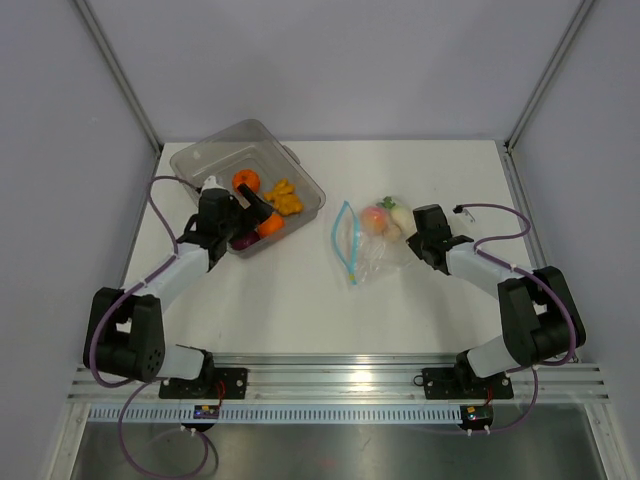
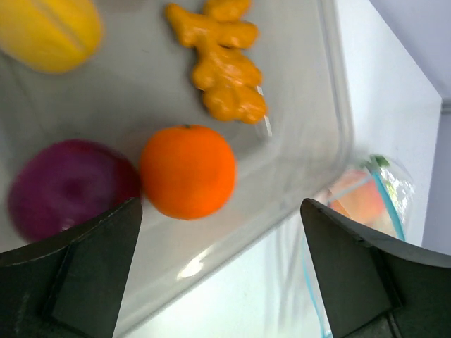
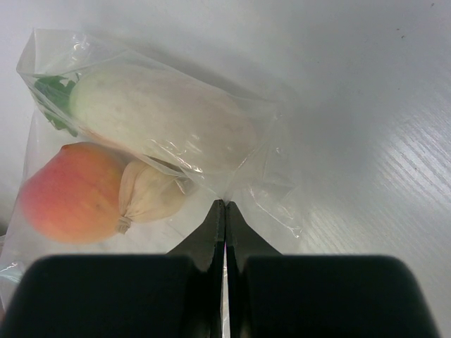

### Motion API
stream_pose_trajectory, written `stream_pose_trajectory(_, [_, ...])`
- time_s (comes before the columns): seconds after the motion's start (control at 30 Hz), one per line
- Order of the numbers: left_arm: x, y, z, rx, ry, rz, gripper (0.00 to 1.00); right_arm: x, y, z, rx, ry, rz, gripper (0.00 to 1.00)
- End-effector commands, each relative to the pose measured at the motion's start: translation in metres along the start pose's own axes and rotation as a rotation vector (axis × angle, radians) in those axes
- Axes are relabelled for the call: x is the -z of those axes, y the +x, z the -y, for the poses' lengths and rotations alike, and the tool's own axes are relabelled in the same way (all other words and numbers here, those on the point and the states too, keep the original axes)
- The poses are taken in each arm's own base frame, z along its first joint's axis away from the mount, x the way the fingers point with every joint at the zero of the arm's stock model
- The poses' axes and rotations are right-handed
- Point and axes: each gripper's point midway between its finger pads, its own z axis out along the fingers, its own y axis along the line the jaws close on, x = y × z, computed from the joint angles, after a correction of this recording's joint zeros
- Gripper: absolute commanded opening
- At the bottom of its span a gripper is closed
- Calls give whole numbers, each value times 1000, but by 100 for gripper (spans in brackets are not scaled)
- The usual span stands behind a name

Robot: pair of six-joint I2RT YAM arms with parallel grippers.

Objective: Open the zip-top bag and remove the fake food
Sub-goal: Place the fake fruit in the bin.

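The zip-top bag [image 1: 362, 250] lies mid-table with its light-blue zip strip [image 1: 345, 240] gaping open to the left. Inside it are fake food pieces: a peach [image 3: 67, 190], a garlic bulb [image 3: 151, 193] and a white radish [image 3: 162, 116]. My right gripper [image 3: 225, 203] is shut on a fold of the bag's clear plastic at its right side. My left gripper [image 2: 220, 211] hangs open over the near right corner of the tub, holding nothing. Under it lie an orange [image 2: 187, 171] and a purple piece [image 2: 67, 186].
The rigid clear tub [image 1: 215, 150] stands at the back left and also holds a yellow ginger-shaped piece [image 2: 222, 70] and a yellow fruit [image 2: 46, 32]. Its right wall [image 2: 331, 105] runs between my left gripper and the bag [image 2: 366, 197].
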Motion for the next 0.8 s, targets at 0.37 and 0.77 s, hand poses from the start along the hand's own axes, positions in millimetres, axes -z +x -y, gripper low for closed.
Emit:
stream_pose_trajectory(0.37, [30,71,115,-218,311,-49,82,3,-8,-19,-8,-64,4,0])
stream_pose_trajectory(0.77, [19,100,124,-251,372,-124,62,6,-2,-21,-20,-90,-21,0])
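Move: The peach in the bag lies about 27 cm to the left hand's right, 2 cm back and 9 cm lower. The zip opening is some 7 cm nearer than the peach and 4 cm farther back, the onion 4 cm to the right of the peach and 2 cm back from it, and the white vegetable 6 cm to the right of it. The right hand, pinching the bag, has the peach 5 cm ahead and 8 cm left, nearly level. Left hand swings about 14 cm right, 5 back, from bin towards bagged peach, turning clockwise, fingers partly closing. ##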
